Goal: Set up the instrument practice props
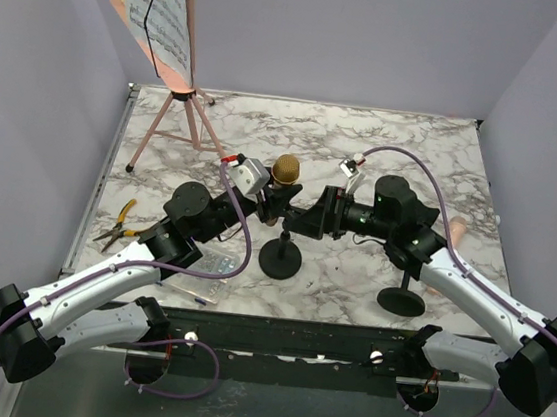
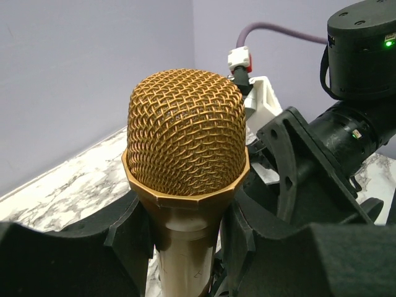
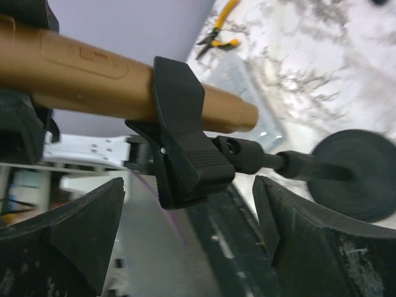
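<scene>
The gold microphone (image 1: 285,169) stands nearly upright mid-table, and my left gripper (image 1: 276,198) is shut on its body just under the mesh head (image 2: 185,130). The black clip (image 3: 182,154) of a round-based mic holder (image 1: 280,259) is clamped around the gold body (image 3: 93,68). From the right, my right gripper (image 1: 300,221) is open; its fingers (image 3: 309,235) straddle the clip's lever without touching it. A second black holder (image 1: 401,300) stands by the right arm. The pink music rack (image 1: 174,106) carries sheet-music pages (image 1: 156,3) at the back left. A pink object (image 1: 455,229), maybe the pink microphone, shows beyond the right arm.
Yellow-handled pliers (image 1: 116,225) lie at the table's left edge. A clear plastic compartment box (image 1: 200,278) sits under the left arm near the front edge. Purple walls close in the left, back and right sides.
</scene>
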Motion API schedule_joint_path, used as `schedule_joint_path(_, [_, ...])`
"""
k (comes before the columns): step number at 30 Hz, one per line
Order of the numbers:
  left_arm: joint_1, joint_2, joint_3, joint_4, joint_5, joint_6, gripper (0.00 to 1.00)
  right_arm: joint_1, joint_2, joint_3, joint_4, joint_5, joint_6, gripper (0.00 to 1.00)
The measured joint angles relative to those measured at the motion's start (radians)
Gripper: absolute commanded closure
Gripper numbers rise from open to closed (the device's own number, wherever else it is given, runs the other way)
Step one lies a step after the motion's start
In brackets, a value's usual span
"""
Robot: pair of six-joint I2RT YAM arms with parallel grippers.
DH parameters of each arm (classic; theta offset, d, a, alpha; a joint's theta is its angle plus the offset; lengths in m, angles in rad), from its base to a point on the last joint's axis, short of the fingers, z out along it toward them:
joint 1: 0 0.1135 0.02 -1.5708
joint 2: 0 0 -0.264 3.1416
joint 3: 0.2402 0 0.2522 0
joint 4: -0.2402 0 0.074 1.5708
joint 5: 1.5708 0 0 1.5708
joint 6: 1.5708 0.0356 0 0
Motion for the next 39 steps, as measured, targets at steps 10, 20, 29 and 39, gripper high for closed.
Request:
schedule_joint_path(10, [0.002,-0.019,-0.018,0.001,0.002,0.003,1.00,-0.014,0.085,-0.024,0.139,-0.075,0.403,0.39])
schedule_joint_path(20, [0.003,-0.033,-0.033,0.000,0.002,0.007,1.00,-0.026,0.086,-0.033,0.137,-0.060,0.482,0.63])
schedule_joint_path(29, [0.004,-0.031,-0.048,-0.016,0.004,0.004,1.00,-0.027,0.097,-0.082,0.196,-0.069,0.524,0.77])
schedule_joint_path(39, [0.000,-0.071,-0.034,-0.084,-0.015,-0.031,0.01,-0.036,0.098,-0.118,0.276,-0.067,0.563,1.00])
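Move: The microphone clip stands about 2 cm to the right hand's left and 1 cm ahead, nearly level with its open fingers; the microphone's middle is some 3 cm ahead, 2 cm left and 5 cm above them. The stand's round base lies about 20 cm below, 2 cm left, level fore-and-aft; the parts box is 20 cm left of that hand, 5 cm back, down on the table. The left hand, holding the microphone's neck, has the clip about 9 cm below and 2 cm back, straight in line sideways. The right hand eases about 1.5 cm to its left onto the clip, rolling its wrist nearly 30 degrees while its wide-open fingers close until they pinch the black clip body under the microphone, then sinks about 1 cm with that grip. Meanwhile the left hand keeps its hold on the microphone's neck and sinks about 2 cm towards the clip, then at the end spreads its fingers wide and lets go, starting to lift and drift back to its left. ##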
